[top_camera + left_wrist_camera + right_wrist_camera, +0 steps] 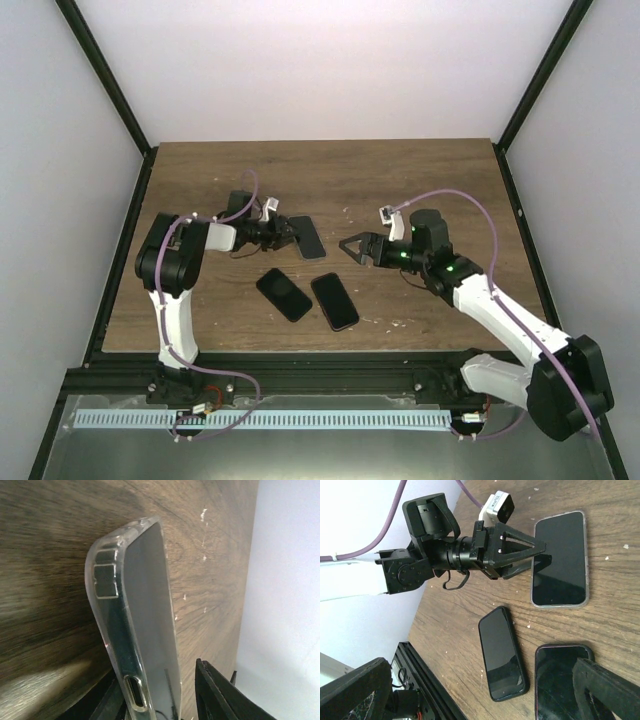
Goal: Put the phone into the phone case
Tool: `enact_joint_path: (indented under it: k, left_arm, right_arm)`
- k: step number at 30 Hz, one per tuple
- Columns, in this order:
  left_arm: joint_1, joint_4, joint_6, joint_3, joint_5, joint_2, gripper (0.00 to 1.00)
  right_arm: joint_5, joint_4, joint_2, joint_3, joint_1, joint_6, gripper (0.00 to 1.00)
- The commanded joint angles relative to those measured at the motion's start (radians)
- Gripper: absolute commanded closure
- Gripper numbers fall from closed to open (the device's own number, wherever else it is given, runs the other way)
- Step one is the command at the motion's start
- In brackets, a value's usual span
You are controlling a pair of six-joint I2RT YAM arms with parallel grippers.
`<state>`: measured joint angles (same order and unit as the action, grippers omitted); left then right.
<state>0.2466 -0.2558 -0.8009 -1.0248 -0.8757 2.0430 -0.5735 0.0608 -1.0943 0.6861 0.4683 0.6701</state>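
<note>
A phone with a dark screen lies flat inside a clear phone case [308, 237] [559, 560] at the middle of the table. My left gripper [288, 236] [540, 550] is at the case's left long side. In the left wrist view the clear case [145, 605] runs up between the jaws, and the right finger [215, 690] stands off it with bare wood showing in the gap. My left gripper [160, 692] looks open around that side. My right gripper [350, 248] [480, 690] hovers wide open to the right of the phones, holding nothing.
Two more phones lie nearer the front: one in a black case [284, 294] [502, 652] and one with a dark reddish rim [335, 300] [562, 680]. White walls enclose the wooden table [400, 180] on three sides, and a black rail runs along the front.
</note>
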Motion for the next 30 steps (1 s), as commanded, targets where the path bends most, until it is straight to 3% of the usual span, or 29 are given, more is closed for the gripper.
enact_joint_path:
  k: [1, 7, 13, 22, 30]
  left_arm:
    - [-0.003, 0.05, 0.057, -0.006, 0.034, -0.034, 0.6]
    - [-0.004, 0.16, 0.104, 0.011, 0.102, -0.138, 0.4]
    - [-0.004, 0.32, 0.183, 0.024, 0.245, -0.312, 0.01]
    - [-0.004, 0.573, 0.303, 0.009, 0.316, -0.61, 0.0]
    - [-0.005, 0.724, 0.365, -0.054, 0.354, -0.894, 0.0]
  right_arm:
    - [0.028, 0.056, -0.009, 0.061, 0.003, -0.012, 0.0]
    - [0.122, 0.152, 0.024, 0.111, 0.003, -0.048, 0.0]
    - [0.297, 0.221, 0.072, 0.111, 0.003, -0.044, 0.0]
    - [0.471, 0.315, 0.159, 0.168, 0.001, -0.015, 0.0]
    - [0.471, 0.412, 0.191, 0.311, 0.001, -0.07, 0.0]
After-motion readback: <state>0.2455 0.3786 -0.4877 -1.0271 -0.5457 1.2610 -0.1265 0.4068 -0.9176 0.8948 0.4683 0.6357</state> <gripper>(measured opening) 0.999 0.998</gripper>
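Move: Right at the left hand's partly opened fingers is the edge of the cased phone, its middle level ahead, about 3 cm to the right and 1 cm lower. From that hand the left black phone lies some 15 cm back and 2 cm left, the right black phone about 17 cm back and 9 cm right, both low on the table. From the right hand the cased phone is roughly 14 cm ahead, 9 cm left and 17 cm below. Opening the rest of the way, the left fingers come free of the cased phone's near edge; after a tiny dip the hand climbs about 20 cm, drawing back and left, and swings its fingers to point more forward. The empty right hand, still wide open, moves right and then up, roughly 7 cm each way, turning clockwise some 20 degrees. ##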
